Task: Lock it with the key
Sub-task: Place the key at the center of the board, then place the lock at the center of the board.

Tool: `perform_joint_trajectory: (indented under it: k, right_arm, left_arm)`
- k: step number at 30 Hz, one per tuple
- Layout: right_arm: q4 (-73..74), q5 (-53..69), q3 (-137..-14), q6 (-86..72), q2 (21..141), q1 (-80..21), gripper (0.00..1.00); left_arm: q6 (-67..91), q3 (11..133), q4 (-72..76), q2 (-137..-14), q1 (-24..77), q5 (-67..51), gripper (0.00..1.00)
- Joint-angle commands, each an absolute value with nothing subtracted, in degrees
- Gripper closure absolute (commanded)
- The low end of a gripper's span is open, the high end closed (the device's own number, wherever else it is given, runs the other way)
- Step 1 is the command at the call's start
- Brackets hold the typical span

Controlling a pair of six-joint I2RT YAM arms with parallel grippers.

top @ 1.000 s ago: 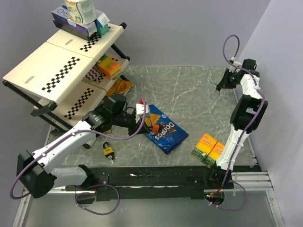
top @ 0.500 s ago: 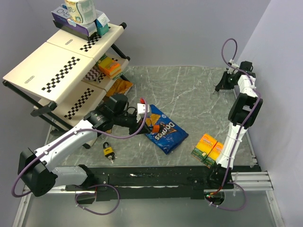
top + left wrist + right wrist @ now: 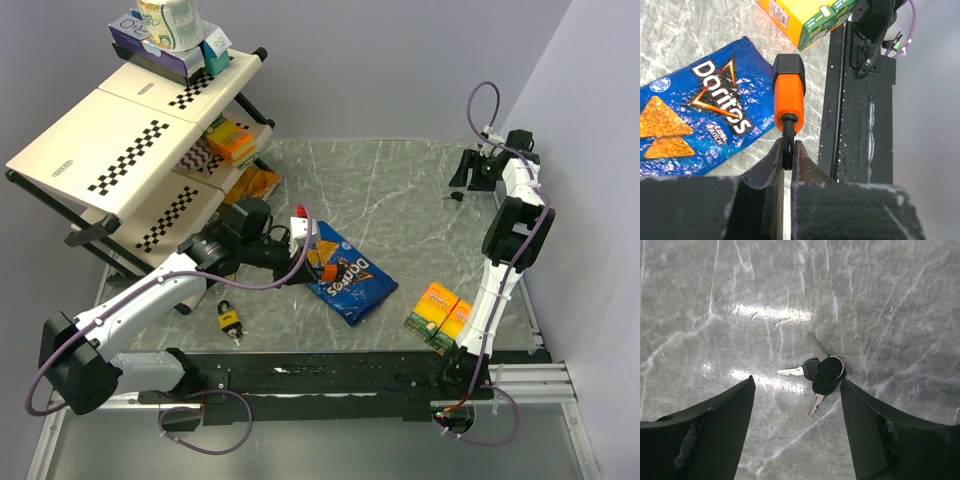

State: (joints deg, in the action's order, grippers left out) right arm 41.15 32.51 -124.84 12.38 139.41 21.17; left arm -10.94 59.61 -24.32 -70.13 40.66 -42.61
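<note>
An orange padlock [image 3: 789,95] with a black cap hangs from my left gripper [image 3: 787,155], which is shut on its black shackle, above the middle of the table. A bunch of black-headed keys [image 3: 825,374] on a ring lies flat on the marble table [image 3: 740,300], between the tips of my right gripper [image 3: 796,381]. That gripper is open, with the keys close to its right finger [image 3: 865,420] and nothing held. In the top view the keys [image 3: 456,197] lie at the far right, just below the right gripper [image 3: 468,172]. The left gripper [image 3: 312,250] hovers over the chip bag.
A blue Doritos bag [image 3: 345,275] lies mid-table. A yellow padlock [image 3: 230,321] sits near the front left. Yellow-green boxes [image 3: 440,312] are at the front right. A checkered shelf rack [image 3: 130,130] with boxes fills the left, and a black rail [image 3: 330,375] runs along the near edge.
My right gripper has opened and the keys it held now lie on the table beneath it. The left arm with the orange padlock has barely moved.
</note>
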Motion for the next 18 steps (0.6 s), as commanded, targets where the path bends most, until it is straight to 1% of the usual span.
perform_joint_trajectory:
  k: [1, 2, 4, 6, 7, 8, 9, 10, 12, 13, 15, 16, 17, 18]
  right_arm:
    - [42.27, 32.26, -128.84, 15.37, 134.92, 21.1, 0.2]
    - [42.62, 32.34, -128.67, 17.03, 132.82, 20.83, 0.2]
    - [42.63, 33.48, -126.75, 18.62, 129.66, 19.7, 0.12]
    - [41.67, 35.32, -121.22, 21.52, 123.07, 18.64, 0.07]
    - [41.14, 36.12, -118.68, 22.75, 117.57, 18.02, 0.06]
    - [40.52, 36.99, -112.82, 25.11, 114.55, 16.71, 0.05]
    - [39.73, 38.57, -109.63, 26.53, 111.48, 15.92, 0.03]
    - [38.94, 40.06, -103.25, 29.94, 105.01, 15.39, 0.02]
    - [38.24, 43.23, -96.62, 33.73, 98.21, 13.63, 0.01]
    - [38.15, 45.85, -91.02, 37.06, 92.0, 13.01, 0.01]
    - [38.23, 47.98, -85.72, 39.98, 85.55, 10.73, 0.01]
    - [37.8, 49.38, -81.26, 41.47, 79.6, 9.68, 0.01]
    - [37.71, 50.35, -79.04, 42.18, 76.58, 8.62, 0.01]
    - [37.27, 50.71, -76.84, 42.62, 73.59, 6.0, 0.01]
  left_arm:
    - [-6.87, 63.98, -20.92, -70.4, 40.61, -44.3, 0.99]
    - [-6.25, 64.94, -20.92, -70.57, 40.61, -44.21, 0.99]
    - [-4.15, 65.83, -21.44, -71.27, 40.52, -43.86, 0.99]
    - [-2.64, 66.79, -21.62, -71.63, 40.61, -43.68, 0.99]
    - [-0.9, 66.8, -21.45, -71.63, 40.52, -43.42, 0.99]
    - [-0.36, 66.97, -21.53, -71.63, 40.52, -43.42, 0.99]
    - [-0.35, 67.15, -22.06, -71.72, 40.52, -43.33, 0.99]
    - [2.35, 68.02, -23.45, -72.07, 40.52, -43.5, 0.99]
    - [3.42, 69.16, -25.74, -73.29, 40.52, -44.47, 0.99]
    - [3.95, 70.39, -26.8, -73.65, 40.43, -45.69, 0.99]
    - [5.96, 71.1, -29.09, -74.7, 40.43, -46.93, 0.99]
    - [6.59, 71.63, -29.61, -74.88, 40.43, -47.89, 0.99]
    - [7.11, 71.89, -30.14, -75.23, 40.43, -49.64, 0.99]
    - [8.08, 72.07, -30.32, -75.67, 40.43, -50.44, 0.99]
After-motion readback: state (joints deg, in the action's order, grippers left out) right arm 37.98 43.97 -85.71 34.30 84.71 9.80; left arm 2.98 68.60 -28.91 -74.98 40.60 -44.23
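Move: The right hand is empty, its fingers mostly open, with the just-placed keys almost straight below it, about 5 cm down. The orange padlock, held in the left hand, lies some 37 cm back, 38 cm to the right hand's left and 13 cm up; the Doritos bag is about 24 cm back, 36 cm left and 5 cm down. From the left hand, the padlock's body is 5 cm to the right and 2 cm down. Up, left and back in a quickening sweep, the right hand leaves the keys for the side of the padlock, rising about 20 cm; the wrist swings some 30 degrees counter-clockwise and lifts the fingertips while the fingers finish opening wide. The left hand keeps its pinch on the padlock, lifting it about 3 cm with a small turn. ##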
